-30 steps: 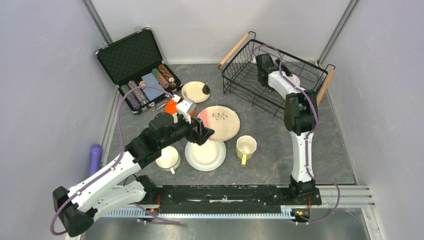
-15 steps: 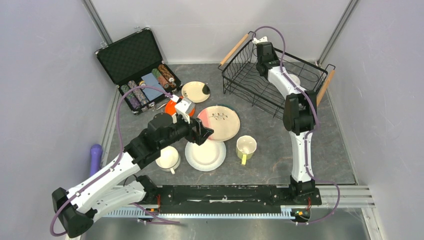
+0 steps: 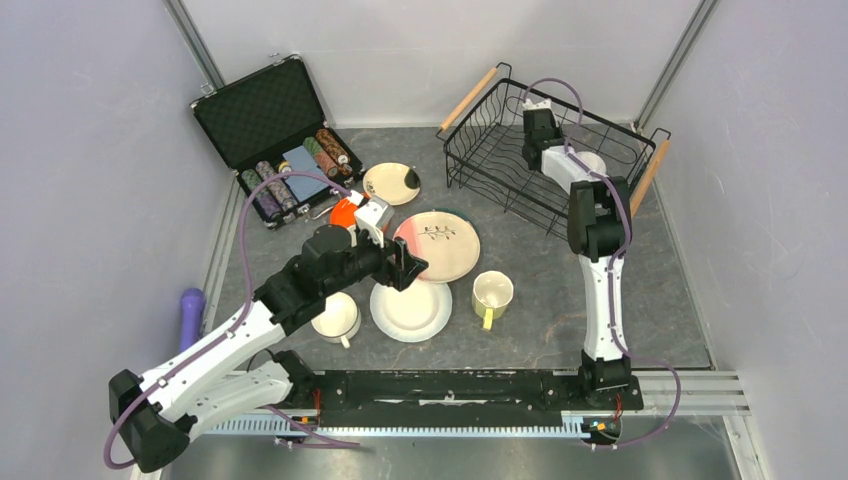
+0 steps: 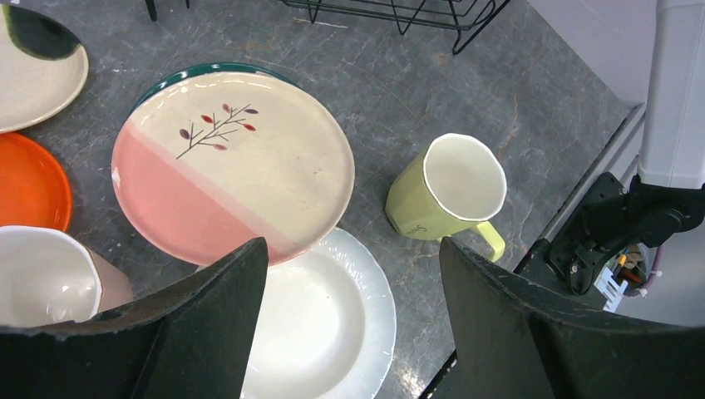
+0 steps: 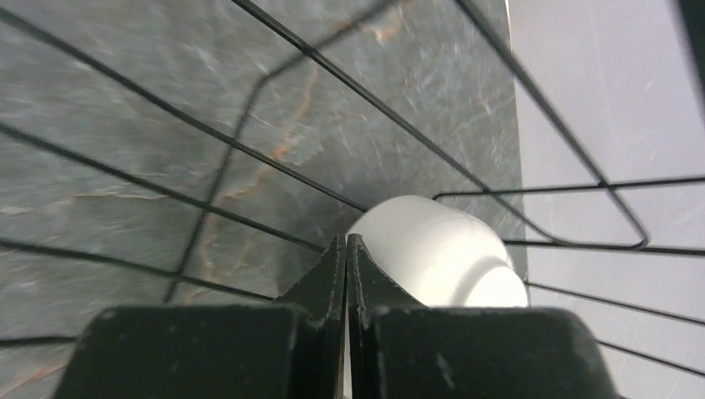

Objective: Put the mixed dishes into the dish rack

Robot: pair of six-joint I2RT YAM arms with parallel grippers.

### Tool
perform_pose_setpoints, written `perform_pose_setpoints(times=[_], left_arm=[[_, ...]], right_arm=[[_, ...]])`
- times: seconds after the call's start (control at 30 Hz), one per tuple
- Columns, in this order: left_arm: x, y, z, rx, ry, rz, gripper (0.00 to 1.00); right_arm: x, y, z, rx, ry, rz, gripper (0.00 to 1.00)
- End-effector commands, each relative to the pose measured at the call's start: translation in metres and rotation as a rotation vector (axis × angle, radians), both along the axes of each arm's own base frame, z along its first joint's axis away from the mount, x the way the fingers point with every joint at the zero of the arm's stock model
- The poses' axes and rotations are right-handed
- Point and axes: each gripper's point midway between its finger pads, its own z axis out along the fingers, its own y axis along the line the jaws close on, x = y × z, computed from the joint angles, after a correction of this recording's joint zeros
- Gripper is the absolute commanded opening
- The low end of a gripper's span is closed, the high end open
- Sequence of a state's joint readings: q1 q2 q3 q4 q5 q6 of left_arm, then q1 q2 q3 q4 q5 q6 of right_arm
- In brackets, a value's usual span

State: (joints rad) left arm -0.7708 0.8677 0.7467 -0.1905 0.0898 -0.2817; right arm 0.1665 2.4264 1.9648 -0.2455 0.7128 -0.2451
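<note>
The black wire dish rack (image 3: pixel 470 132) with wooden handles stands at the back right. My right gripper (image 3: pixel 543 138) hangs inside it, shut on nothing, its tips (image 5: pixel 346 241) just in front of a white bowl (image 5: pixel 436 249) lying upside down on the rack wires (image 5: pixel 166 186). My left gripper (image 3: pixel 405 268) is open above the white plate (image 4: pixel 320 320) and the edge of the pink-cream plate (image 4: pixel 233 158). The yellow-green mug (image 4: pixel 449 191) stands to its right and a pink mug (image 4: pixel 46 274) to its left. The orange plate (image 3: pixel 345 212) and the cream black-spotted plate (image 3: pixel 390 183) lie farther back.
An open black case (image 3: pixel 270 120) holding striped chips and a blue box sits at the back left. A purple object (image 3: pixel 190 310) lies by the left wall. A teal rim (image 4: pixel 199 73) shows under the pink-cream plate. Walls close in on three sides.
My right gripper has shut with nothing in it and shifted a little to the right inside the rack. The left arm has hardly moved.
</note>
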Motion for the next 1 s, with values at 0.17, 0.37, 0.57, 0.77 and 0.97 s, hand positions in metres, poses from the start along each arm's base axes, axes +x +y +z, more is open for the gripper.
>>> perform_pose_setpoints(times=[0.17,0.37,0.57,0.77,0.97], left_arm=[[-0.001,-0.004,0.006,-0.017,-0.026,-0.032,0.81],[0.001,0.0,0.007,-0.009,-0.037,-0.012,0.81],[0.006,0.007,0.006,0.008,-0.047,0.03,0.82],[0.012,0.028,0.002,0.043,0.002,0.16,0.82],[0.021,0.09,-0.021,0.172,0.19,0.558,0.88]], right_arm=[[-0.037,-0.055,0.003,0.074,-0.058,-0.245,0.0],[-0.022,-0.034,0.044,0.117,-0.096,-0.096,0.01],[-0.01,0.019,0.136,0.101,-0.202,0.09,0.29],[-0.059,0.083,0.179,0.17,-0.245,0.257,0.42],[-0.141,0.152,0.208,0.323,-0.284,0.461,0.53]])
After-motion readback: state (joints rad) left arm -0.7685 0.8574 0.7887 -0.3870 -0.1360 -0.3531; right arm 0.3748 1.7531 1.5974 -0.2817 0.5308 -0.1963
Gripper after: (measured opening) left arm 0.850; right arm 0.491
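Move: The white bowl lies on the rack floor right beside the right hand's shut fingertips, about 4 cm right, 3 cm back and 1 cm below. The rack's right handle is some 16 cm right and 9 cm back, its left handle about 27 cm left and 9 cm ahead. From the left hand, the pink mug lies about 7 cm left, 8 cm ahead and 18 cm below; the orange plate is some 9 cm beyond that mug. Keep the right fingers shut and push the white bowl along the rack floor with their tips, about 6 cm right and 3 to 4 cm back. Then leave the bowl, lifting about 20 cm out of the rack while swinging left and later back, turning counter-clockwise and opening the fingers halfway. Late on, start the open left gripper left and slightly down towards the pink mug. ##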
